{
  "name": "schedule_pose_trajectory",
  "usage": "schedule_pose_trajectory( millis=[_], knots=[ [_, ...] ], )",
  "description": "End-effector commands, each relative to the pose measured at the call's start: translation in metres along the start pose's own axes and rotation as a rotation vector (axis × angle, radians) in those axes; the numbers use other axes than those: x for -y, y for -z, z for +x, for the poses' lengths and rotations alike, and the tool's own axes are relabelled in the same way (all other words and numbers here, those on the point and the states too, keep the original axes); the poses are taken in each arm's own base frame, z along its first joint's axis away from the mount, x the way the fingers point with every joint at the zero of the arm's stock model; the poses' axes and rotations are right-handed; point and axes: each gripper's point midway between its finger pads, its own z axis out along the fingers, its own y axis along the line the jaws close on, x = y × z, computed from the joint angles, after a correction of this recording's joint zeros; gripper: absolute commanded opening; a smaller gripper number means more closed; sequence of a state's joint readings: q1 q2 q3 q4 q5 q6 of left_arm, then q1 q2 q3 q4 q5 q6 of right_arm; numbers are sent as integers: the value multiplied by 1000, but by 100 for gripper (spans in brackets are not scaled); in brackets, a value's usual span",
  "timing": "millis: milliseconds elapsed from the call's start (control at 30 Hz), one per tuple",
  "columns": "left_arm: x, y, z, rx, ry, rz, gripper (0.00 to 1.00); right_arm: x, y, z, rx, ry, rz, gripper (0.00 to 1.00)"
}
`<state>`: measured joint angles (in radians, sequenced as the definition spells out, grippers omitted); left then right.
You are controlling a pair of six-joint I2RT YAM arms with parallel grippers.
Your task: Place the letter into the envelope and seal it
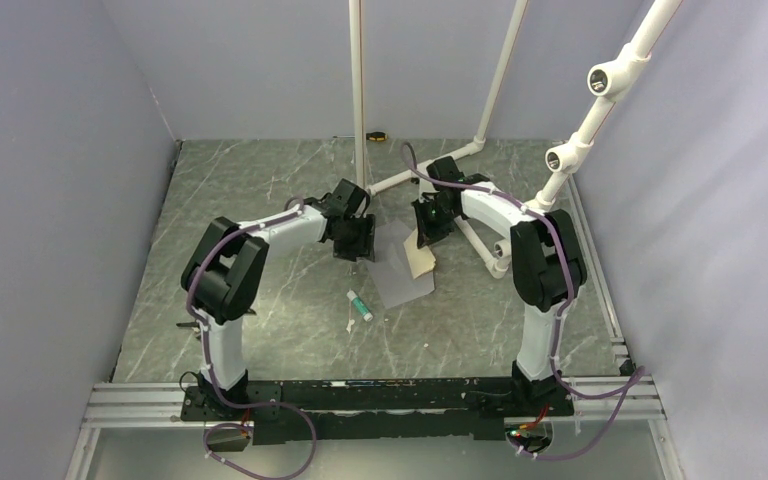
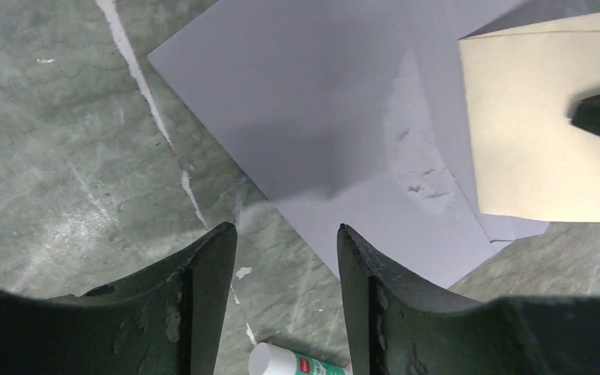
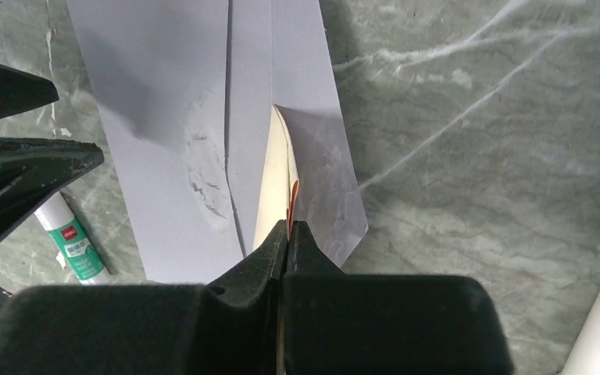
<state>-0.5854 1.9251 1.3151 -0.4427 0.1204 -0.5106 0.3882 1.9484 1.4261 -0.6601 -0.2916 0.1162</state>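
The grey envelope (image 1: 397, 280) (image 2: 320, 117) (image 3: 164, 117) lies flat on the marbled table. The tan letter (image 1: 422, 262) (image 2: 531, 141) (image 3: 272, 195) rests tilted over the envelope's right part, its far end uncovered. My right gripper (image 1: 422, 238) (image 3: 289, 224) is shut on the letter's near edge. My left gripper (image 1: 355, 248) (image 2: 287, 228) hovers open at the envelope's left edge with nothing between its fingers; the table and a corner of the envelope show in the gap.
A green-and-white glue stick (image 1: 360, 305) (image 2: 297, 364) (image 3: 70, 238) lies just in front of the envelope. White pipes (image 1: 440, 165) stand and lie behind and right of the right gripper. A small yellow-handled tool (image 1: 374, 135) lies at the back wall.
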Motion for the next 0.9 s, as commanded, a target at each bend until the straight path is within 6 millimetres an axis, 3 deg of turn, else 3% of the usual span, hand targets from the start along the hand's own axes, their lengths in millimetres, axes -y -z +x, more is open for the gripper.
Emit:
schedule_pose_trajectory(
  millis=[0, 400, 633, 867],
  knots=[
    [-2, -8, 0, -20, 46, 6, 55, -4, 0, -24, 95, 101, -43, 0],
    [-10, -28, 21, -118, 96, -15, 50, -17, -16, -9, 99, 30, -131, 0],
    [-7, -29, 30, -151, 120, 19, 39, -36, -19, -13, 129, -76, -162, 0],
    [-14, -31, 33, -162, 140, 8, 36, -50, -29, -14, 125, -190, -181, 0]
  ],
)
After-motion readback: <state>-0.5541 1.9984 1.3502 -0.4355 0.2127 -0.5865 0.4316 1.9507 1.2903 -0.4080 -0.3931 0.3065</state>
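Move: My right hand holds the letter, its middle about 3 cm back of the fingers and slightly below. The envelope's open mouth is some 5 cm to the left, 4 cm back and 3 cm down. From my left hand, the envelope's body is about 6 cm to the right, 2 cm back and 2 cm down; the letter lies some 15 cm right, level with it, and the glue stick about 12 cm straight back. I keep the letter pinched in my shut right fingers and, after a small nudge forward, lower it about 2 cm while carrying it some 4 cm left into the envelope's mouth, rolling that hand about 10 degrees so its left side rises. My left hand sinks about 1.5 cm onto the envelope's left edge, its fingers partly closing. ##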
